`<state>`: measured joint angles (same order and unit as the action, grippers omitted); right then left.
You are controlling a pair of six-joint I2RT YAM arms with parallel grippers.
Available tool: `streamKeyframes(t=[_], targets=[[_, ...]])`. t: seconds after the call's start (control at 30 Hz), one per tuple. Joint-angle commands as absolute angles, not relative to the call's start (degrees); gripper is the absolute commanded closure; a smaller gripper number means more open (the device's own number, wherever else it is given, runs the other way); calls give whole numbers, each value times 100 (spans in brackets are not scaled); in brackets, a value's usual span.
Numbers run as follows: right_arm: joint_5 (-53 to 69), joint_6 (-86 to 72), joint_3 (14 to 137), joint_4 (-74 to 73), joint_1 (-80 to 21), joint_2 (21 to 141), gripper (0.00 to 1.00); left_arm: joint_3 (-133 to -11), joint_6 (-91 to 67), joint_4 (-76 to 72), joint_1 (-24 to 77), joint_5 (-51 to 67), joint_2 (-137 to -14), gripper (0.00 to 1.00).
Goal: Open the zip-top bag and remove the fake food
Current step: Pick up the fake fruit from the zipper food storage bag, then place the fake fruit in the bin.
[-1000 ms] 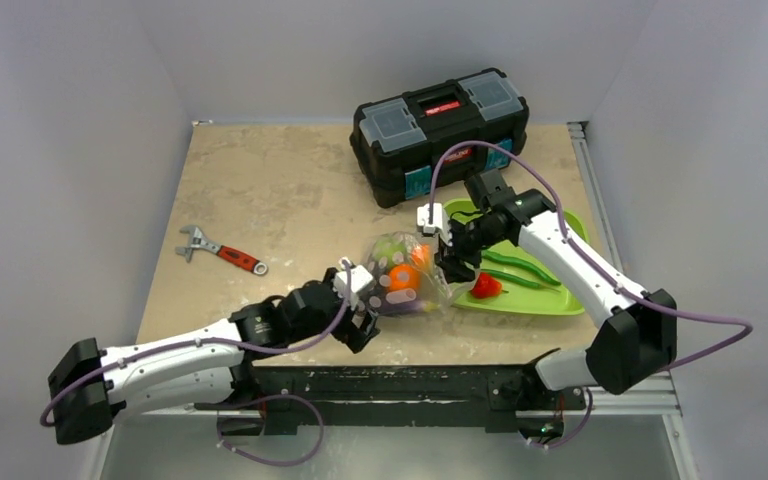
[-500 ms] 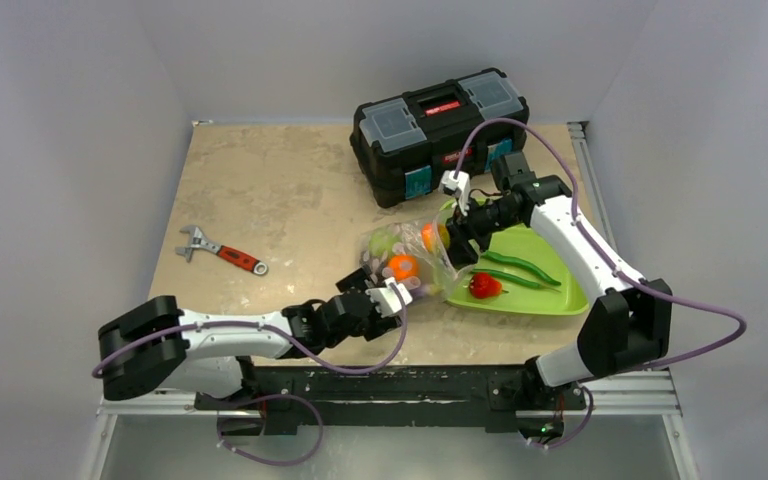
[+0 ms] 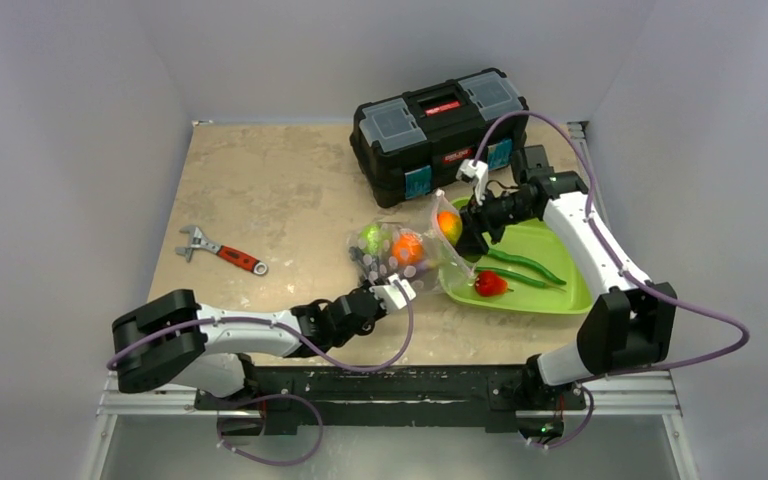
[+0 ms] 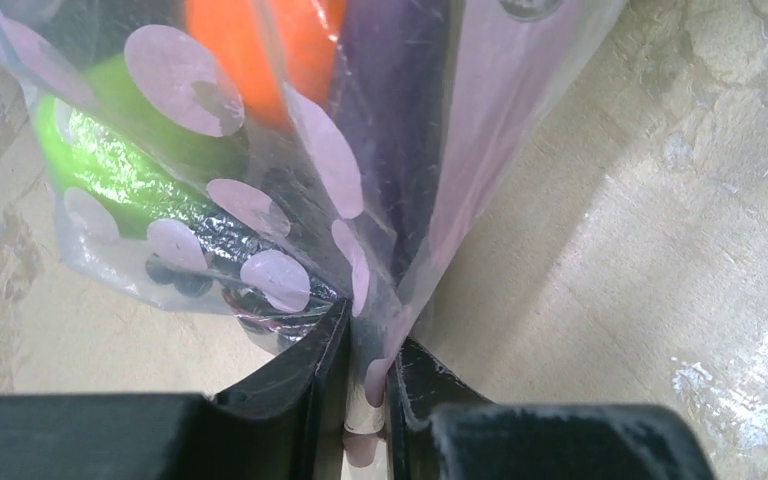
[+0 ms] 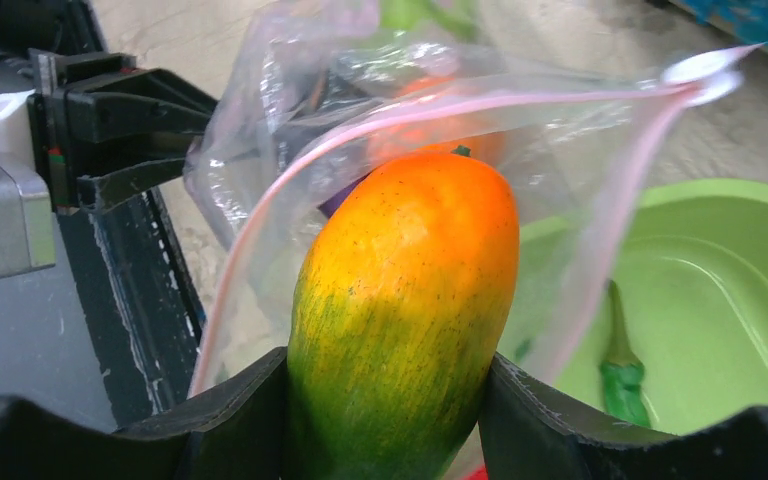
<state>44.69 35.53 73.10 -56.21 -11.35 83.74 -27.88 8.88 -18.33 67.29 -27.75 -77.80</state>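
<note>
The clear zip-top bag [image 3: 400, 250] with pink dots lies mid-table, its pink-strip mouth [image 5: 440, 110] open toward the green tray. Inside it I see an orange [image 3: 407, 247], a green apple [image 3: 372, 238] and dark purple grapes [image 4: 260, 320]. My left gripper [image 3: 397, 292] is shut on the bag's near edge [image 4: 380, 330]. My right gripper [image 3: 465, 222] is shut on the orange-green mango [image 5: 405, 310], held at the bag's mouth beside the tray; it also shows in the top view [image 3: 449, 225]. A red pepper [image 3: 489, 284] and green beans [image 3: 522, 264] lie in the tray.
The green tray [image 3: 550, 300] sits at the right. A black toolbox [image 3: 438, 130] stands at the back. A red-handled wrench [image 3: 222, 252] lies at the left. The table's near edge rail runs under both arms.
My right gripper has pulled back and up toward the toolbox with the mango, out of the bag. My left gripper has drawn back toward the near edge, stretching the bag.
</note>
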Motion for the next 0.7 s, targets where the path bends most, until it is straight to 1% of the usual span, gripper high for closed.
streamKeyframes(t=[0.0,0.1,0.2,0.4,0.53,0.67], targets=[[4863,3439,7674,-5669,-717,8183,98,-2620,572,-1448,6741,-2898,-7584,85],[5155,3323,7660,-5585,-614,8217,98,-2571,527,-1356,6737,-2841,-7407,86],[5004,2932,7597,-5185,-475,8130,99,-2607,462,-1157,6735,-2854,-7205,86],[3856,2562,7184,-4318,-160,7704,100,-2585,165,-770,6657,-2923,-6705,87],[3005,2918,6620,-4061,-27,7626,99,-2563,47,-511,6589,-2903,-6392,87],[2418,3351,6163,-3896,-13,7813,96,-2509,-311,-312,6557,-2876,-6179,87]])
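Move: The right hand, already gripping the fake mango in the bag's mouth, has the middle of the green tray about 15 cm to its right, 3 cm back and 15 cm below. From this hand, the red pepper in the tray lies some 9 cm right and 11 cm back, and the orange fruit in the bag about 11 cm left, level. From the left hand, pinching the bag's lower end, the tray is roughly 35 cm right and 10 cm ahead. Keeping its grip on the mango, the right hand draws it out of the bag's mouth and over the tray, about 8 cm right and 5 cm forward, rising some 3 cm before dipping back to its starting height and swinging about 20 degrees clockwise. The left fingers still pinch the bag's lower end and pull it the other way, nearly 4 cm left with a slight lift. ##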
